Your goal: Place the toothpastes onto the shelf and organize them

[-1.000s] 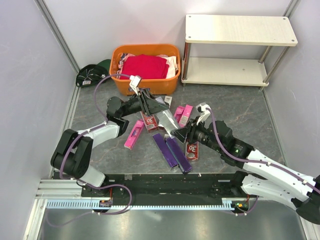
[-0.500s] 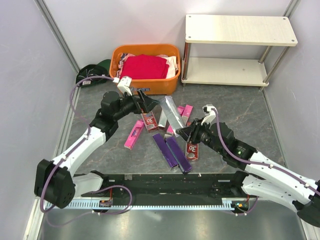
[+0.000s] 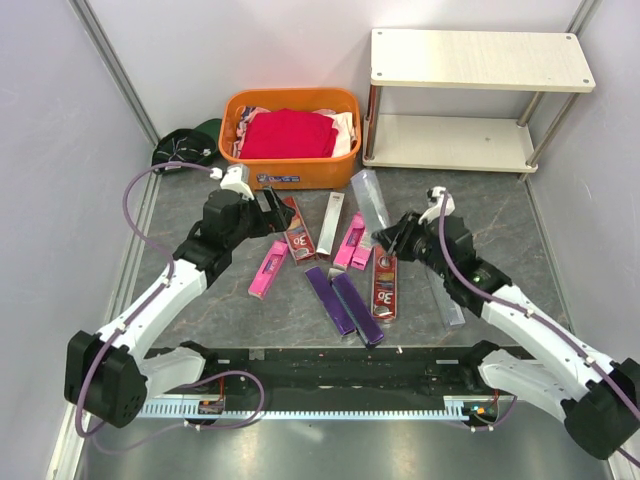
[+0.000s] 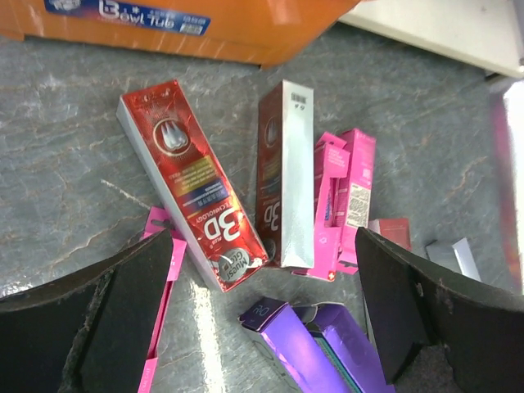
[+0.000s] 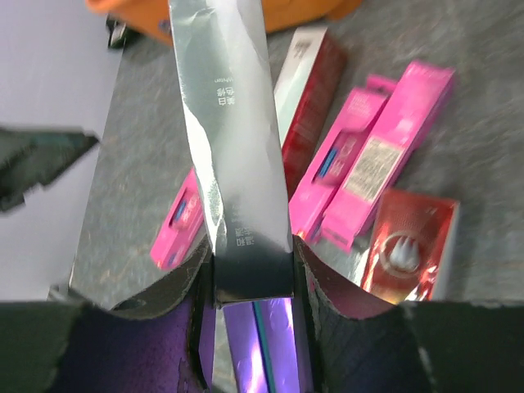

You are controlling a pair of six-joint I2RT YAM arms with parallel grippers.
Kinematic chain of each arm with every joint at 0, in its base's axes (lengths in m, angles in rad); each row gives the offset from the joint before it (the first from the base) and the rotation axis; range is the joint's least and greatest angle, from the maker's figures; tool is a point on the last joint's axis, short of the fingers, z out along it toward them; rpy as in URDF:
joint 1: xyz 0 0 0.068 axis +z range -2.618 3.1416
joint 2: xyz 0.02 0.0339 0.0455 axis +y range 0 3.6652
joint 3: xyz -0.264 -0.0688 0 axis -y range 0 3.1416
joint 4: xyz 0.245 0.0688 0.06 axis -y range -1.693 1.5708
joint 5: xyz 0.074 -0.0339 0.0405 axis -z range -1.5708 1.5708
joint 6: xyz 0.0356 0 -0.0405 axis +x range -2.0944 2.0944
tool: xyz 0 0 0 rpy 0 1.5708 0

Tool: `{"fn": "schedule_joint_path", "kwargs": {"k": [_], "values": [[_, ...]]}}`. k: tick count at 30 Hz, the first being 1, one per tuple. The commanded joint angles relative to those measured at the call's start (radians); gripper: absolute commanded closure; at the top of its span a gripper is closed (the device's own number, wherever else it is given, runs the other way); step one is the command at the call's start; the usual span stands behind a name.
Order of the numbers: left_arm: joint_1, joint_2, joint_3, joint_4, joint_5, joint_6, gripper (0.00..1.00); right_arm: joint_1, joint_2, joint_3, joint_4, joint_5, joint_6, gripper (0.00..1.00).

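Observation:
My right gripper (image 3: pixel 388 238) is shut on a silver toothpaste box (image 3: pixel 371 198) and holds it tilted above the floor; in the right wrist view the box (image 5: pixel 229 147) sits between the pads (image 5: pixel 252 278). My left gripper (image 3: pixel 270 205) is open and empty above the pile (image 4: pixel 262 315). On the floor lie a red box (image 3: pixel 297 230), a dark red and silver box (image 3: pixel 331 222), pink boxes (image 3: pixel 352 243), another pink box (image 3: pixel 267 268), two purple boxes (image 3: pixel 343 303), a red box (image 3: pixel 384 285) and a silver box (image 3: pixel 447 300). The two-tier shelf (image 3: pixel 480 60) stands at the back right with bare boards.
An orange basket (image 3: pixel 290 170) holding a red cloth (image 3: pixel 288 132) stands left of the shelf. A dark bundle (image 3: pixel 185 150) lies at the back left. Grey walls close in both sides. A black rail (image 3: pixel 330 365) runs along the near edge.
The left gripper has let go of the silver box and pulled back to the left. The right gripper has carried that box to the right and farther back, toward the shelf.

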Motion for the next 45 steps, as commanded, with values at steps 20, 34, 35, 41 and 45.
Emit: {"fn": "schedule_joint_path", "kwargs": {"k": [20, 34, 35, 41, 45], "values": [[0.001, 0.079, -0.014, 0.022, 0.08, 0.048, 0.0, -0.489, 0.721, 0.249, 0.906, -0.406, 0.32, 0.92], [0.002, 0.106, -0.038, 0.036, 0.079, 0.068, 0.0, -0.506, 1.269, 0.899, 0.671, -0.452, 0.332, 0.88], [0.001, 0.109, -0.037, 0.036, 0.08, 0.07, 0.0, -0.505, 1.311, 0.927, 0.612, -0.447, 0.313, 0.87], [0.002, 0.118, -0.035, 0.039, 0.085, 0.073, 0.0, -0.505, 1.383, 1.003, 0.513, -0.42, 0.282, 0.81], [0.002, 0.134, -0.032, 0.04, 0.094, 0.071, 0.01, -0.503, 1.392, 0.991, 0.501, -0.416, 0.258, 0.78]]}}
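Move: The right hand holds the silver toothpaste by its near end. The lower shelf's left end lies about 43 cm ahead, 4 right and 12 below; the shelf's left front post is 36 ahead and 1 right, the orange tub 38 ahead, 17 left and 12 below, and the pink toothpastes 14 ahead, 4 left and 19 below. From the open left hand, the left red toothpaste is about 11 ahead, 2 right and 18 below, and that shelf end 36 ahead, 24 right and 12 below. Keeping its grip on the silver toothpaste, the right hand reaches some 36 cm forward into the left end of the lower shelf, under the upper board, drifting about 5 cm right and rising slightly before it sinks; on the way it rolls about 25 degrees, left side up, and turns a little clockwise, then at full reach it stops going forward and lowers about 5 cm towards the lower board. The left hand, still empty and wide open, sinks about 6 cm over the toothpastes on the table, fingers tipping slightly further down. ##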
